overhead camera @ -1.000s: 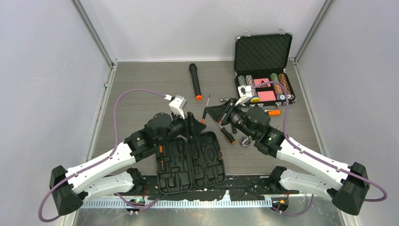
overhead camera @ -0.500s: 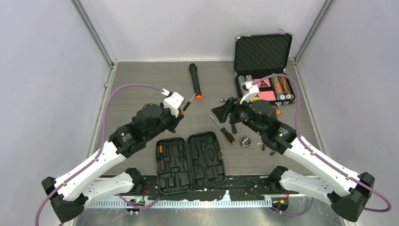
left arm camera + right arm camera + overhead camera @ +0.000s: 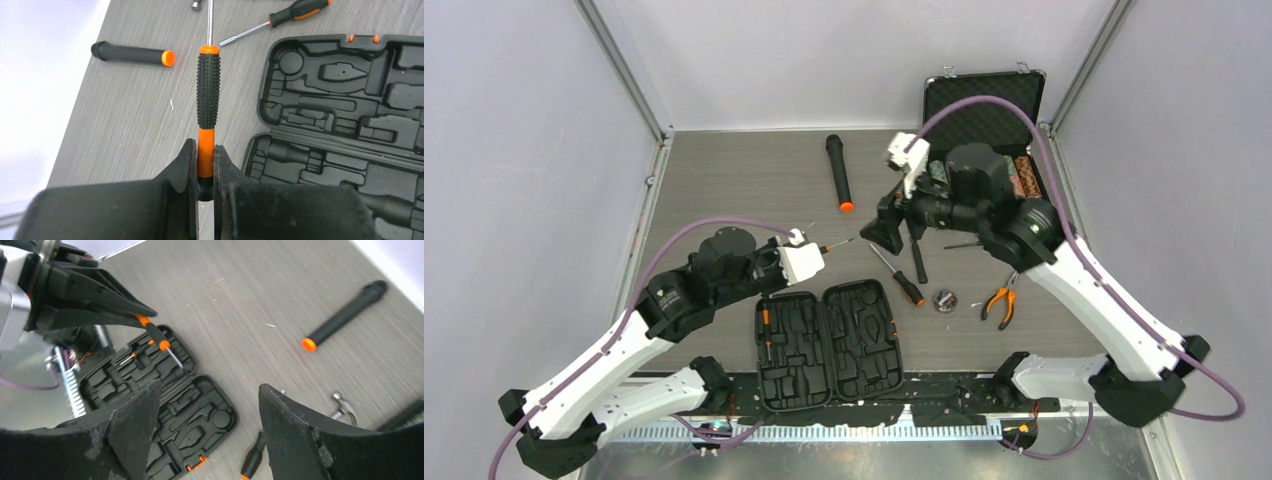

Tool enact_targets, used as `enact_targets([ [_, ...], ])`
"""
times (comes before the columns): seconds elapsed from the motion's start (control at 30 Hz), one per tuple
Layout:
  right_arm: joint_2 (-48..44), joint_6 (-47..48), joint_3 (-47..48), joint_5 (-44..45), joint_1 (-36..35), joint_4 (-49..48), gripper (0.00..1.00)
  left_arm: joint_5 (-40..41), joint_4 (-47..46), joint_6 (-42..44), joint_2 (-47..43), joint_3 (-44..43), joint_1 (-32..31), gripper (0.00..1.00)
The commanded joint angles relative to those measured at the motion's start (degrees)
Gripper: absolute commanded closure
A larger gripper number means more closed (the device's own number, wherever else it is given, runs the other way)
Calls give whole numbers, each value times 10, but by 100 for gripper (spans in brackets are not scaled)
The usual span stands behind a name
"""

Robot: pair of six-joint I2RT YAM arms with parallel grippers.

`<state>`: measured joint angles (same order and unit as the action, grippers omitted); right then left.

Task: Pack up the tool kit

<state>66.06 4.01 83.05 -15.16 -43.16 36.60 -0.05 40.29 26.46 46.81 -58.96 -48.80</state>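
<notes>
The tool kit [image 3: 829, 345] lies open near the front edge, its moulded slots mostly bare [image 3: 345, 115] [image 3: 200, 420]. My left gripper [image 3: 809, 252] [image 3: 202, 155] is shut on the orange butt of a thin screwdriver [image 3: 208, 90] [image 3: 155, 337], held in the air just beyond the case's far left corner with its shaft pointing away. Raised over the table's middle, my right gripper [image 3: 886, 235] [image 3: 209, 387] is open and holds nothing. Another screwdriver [image 3: 899, 278] [image 3: 255, 457], a hammer [image 3: 918, 262] and pliers [image 3: 999, 303] lie right of the case.
A black microphone with an orange end [image 3: 837, 172] [image 3: 132, 53] [image 3: 345, 315] lies at the back middle. The open poker-chip case [image 3: 984, 110] stands at the back right, partly hidden by my right arm. A small round object [image 3: 944, 299] sits beside the pliers.
The left gripper closed on the thin screwdriver and drew back left with it. The right gripper opened, let go, and rose back toward the poker-chip case.
</notes>
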Motion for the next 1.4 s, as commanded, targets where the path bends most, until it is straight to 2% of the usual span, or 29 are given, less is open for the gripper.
enact_targets([
  [0.0,87,57,80,-136,-7,85,25,-35,21,53,16,-28,-17,100],
  [0.17,208,84,185,-144,-49,174,26,-57,27,50,30,-36,-29,100],
  [0.27,265,93,234,-149,-62,210,30,-55,27,52,31,-33,-35,100],
  [0.47,326,111,246,-172,-94,229,38,-45,17,53,30,-14,-38,100],
  [0.53,333,112,244,-171,-99,231,46,-43,13,53,27,-10,-37,100],
  [0.57,334,112,243,-168,-100,232,53,-40,11,53,26,-8,-38,100],
  [0.63,337,112,238,-167,-100,232,62,-32,8,54,24,-3,-38,100],
  [0.67,337,112,235,-169,-101,232,64,-28,7,55,23,-1,-37,100],
  [0.73,337,113,231,-175,-101,232,74,-22,3,54,22,5,-37,100],
  [0.77,337,112,230,-176,-100,230,84,-17,2,49,23,7,-37,100],
  [0.83,334,101,221,-168,-100,218,93,17,-6,26,27,12,-38,92],
  [0.97,324,37,148,-109,-101,149,94,171,-13,-85,52,11,-36,47],
  [1.03,321,-10,100,-64,-100,113,94,263,17,-165,71,5,-31,29],
  [1.1,319,-62,45,-22,-100,67,94,296,63,-261,88,0,-20,22],
  [1.17,314,-114,-17,5,-99,17,94,294,96,-354,86,10,-2,18],
  [1.23,306,-158,-77,24,-99,-35,94,276,109,-438,65,37,24,11],
  [1.37,304,-209,-160,58,-99,-100,94,204,98,-554,13,111,83,8],
])
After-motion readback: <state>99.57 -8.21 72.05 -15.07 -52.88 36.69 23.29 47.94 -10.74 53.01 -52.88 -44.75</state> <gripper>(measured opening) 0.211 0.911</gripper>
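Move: The slim orange-and-black screwdriver is already pinched in the left fingers. Its middle lies about 12 cm left of the open right hand, 3 cm back and 10 cm below; from the left hand it is roughly 5 cm right, 1 cm ahead, level. The open tool case's right half lies some 13 cm back, 3 cm left and 34 cm below the right hand; the bigger screwdriver, 2 cm ahead, 5 cm right and 35 cm below. Right hand swings about 11 cm left and down, pinches the screwdriver's handle, then, as left opens, lowers it casewards. ##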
